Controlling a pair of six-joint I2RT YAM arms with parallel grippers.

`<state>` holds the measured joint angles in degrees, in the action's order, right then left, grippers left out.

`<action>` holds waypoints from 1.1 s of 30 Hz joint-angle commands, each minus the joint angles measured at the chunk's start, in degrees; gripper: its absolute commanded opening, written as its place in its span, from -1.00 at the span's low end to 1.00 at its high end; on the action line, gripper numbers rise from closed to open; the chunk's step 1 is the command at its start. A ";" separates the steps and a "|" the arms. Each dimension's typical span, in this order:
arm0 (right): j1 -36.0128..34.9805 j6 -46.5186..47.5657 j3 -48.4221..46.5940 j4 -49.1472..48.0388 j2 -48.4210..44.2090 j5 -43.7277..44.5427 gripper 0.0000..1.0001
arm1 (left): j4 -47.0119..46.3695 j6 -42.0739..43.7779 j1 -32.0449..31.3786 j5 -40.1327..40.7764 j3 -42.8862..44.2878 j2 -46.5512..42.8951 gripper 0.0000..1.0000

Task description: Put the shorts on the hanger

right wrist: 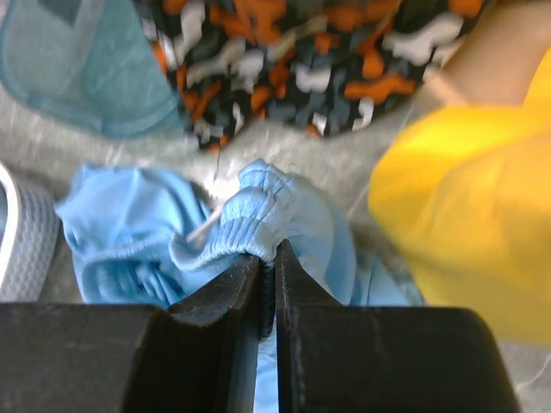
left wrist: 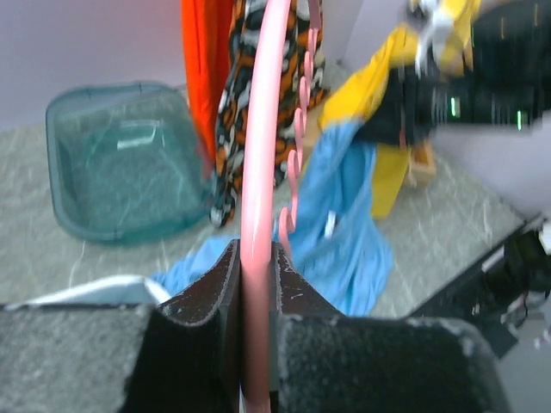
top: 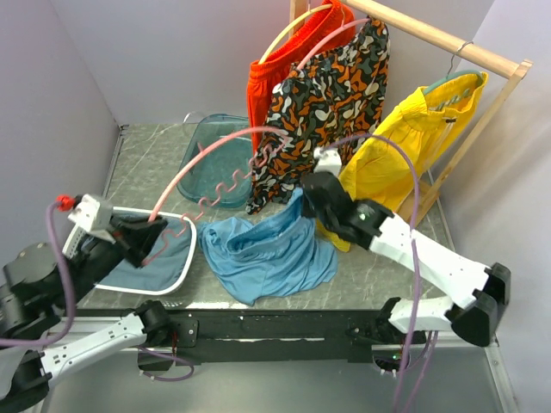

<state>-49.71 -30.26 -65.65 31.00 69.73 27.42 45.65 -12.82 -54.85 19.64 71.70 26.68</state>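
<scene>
The light sky-blue shorts lie crumpled on the table's front middle. My right gripper is shut on their gathered waistband and lifts that edge at the shorts' right upper corner; its jaws pinch the elastic. My left gripper is shut on the pink hanger at its left end and holds it tilted above the table, left of the shorts. In the left wrist view the pink rod runs up between the jaws, with the wavy bar beside it and the shorts beyond.
A teal plastic bin stands at the back. A white mesh basket with a duller blue cloth sits front left. A wooden rack at the back right holds orange, patterned and yellow garments.
</scene>
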 commanded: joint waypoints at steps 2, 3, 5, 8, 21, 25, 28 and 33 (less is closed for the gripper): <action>3.30 4.86 -13.34 4.24 6.46 1.32 -1.00 | 9.54 -2.03 -0.08 -4.77 3.35 -2.94 -0.98; 3.48 5.56 -14.93 5.72 8.21 1.32 -1.00 | 10.16 -2.12 -0.08 -5.65 4.05 -3.29 -0.98; 3.66 5.91 -19.75 7.83 10.06 2.64 -1.00 | 11.82 -2.30 0.01 -7.32 5.11 -3.56 -0.98; 4.45 6.79 -24.59 11.35 13.14 3.95 -1.00 | 12.36 -2.47 -0.08 -10.05 4.85 -4.70 -0.98; 4.63 9.69 -28.57 13.82 13.50 0.71 -1.00 | 8.94 -2.04 -0.17 -10.05 -0.24 -4.62 -0.98; 2.26 10.48 -30.23 15.13 13.85 0.09 -1.00 | 6.13 -1.51 -0.08 -9.37 -1.83 -2.86 -0.98; -0.99 11.01 -32.78 16.98 14.81 1.58 -1.00 | 1.92 -0.72 0.36 -10.31 -3.76 -2.51 -0.98; -5.03 11.37 -38.84 20.66 16.66 1.41 -1.00 | -4.77 0.34 3.60 -14.19 -9.11 -3.03 -0.98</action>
<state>-52.03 -19.97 -97.60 50.17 85.47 28.21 53.36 -13.98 -53.47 9.06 65.30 23.99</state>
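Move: The left hand holds the pink hanger by one end, its wavy bar hanging below; the shorts' waistband, pinched in the right fingers, is about 14 cm ahead, 27 cm right and 17 cm below. From the right hand, the hanger's free end is roughly 8 cm ahead, 8 cm left and 20 cm above. The camouflage shorts hang some 18 cm ahead of this hand and 3 cm right, the yellow shorts about 12 cm ahead and 18 cm right, both near its height. The hanger's free end meets the waistband right beside the right fingers and goes in under its fold, both hands keeping their grips. The left hand first draws back about 5 cm while sinking, turning slightly clockwise and tipping down, then eases forward and right, still sinking; the right hand lifts the shorts forward and up some 5 cm, rolling about 10 degrees, then comes back, left and higher to bring the waistband onto the hanger's end. ##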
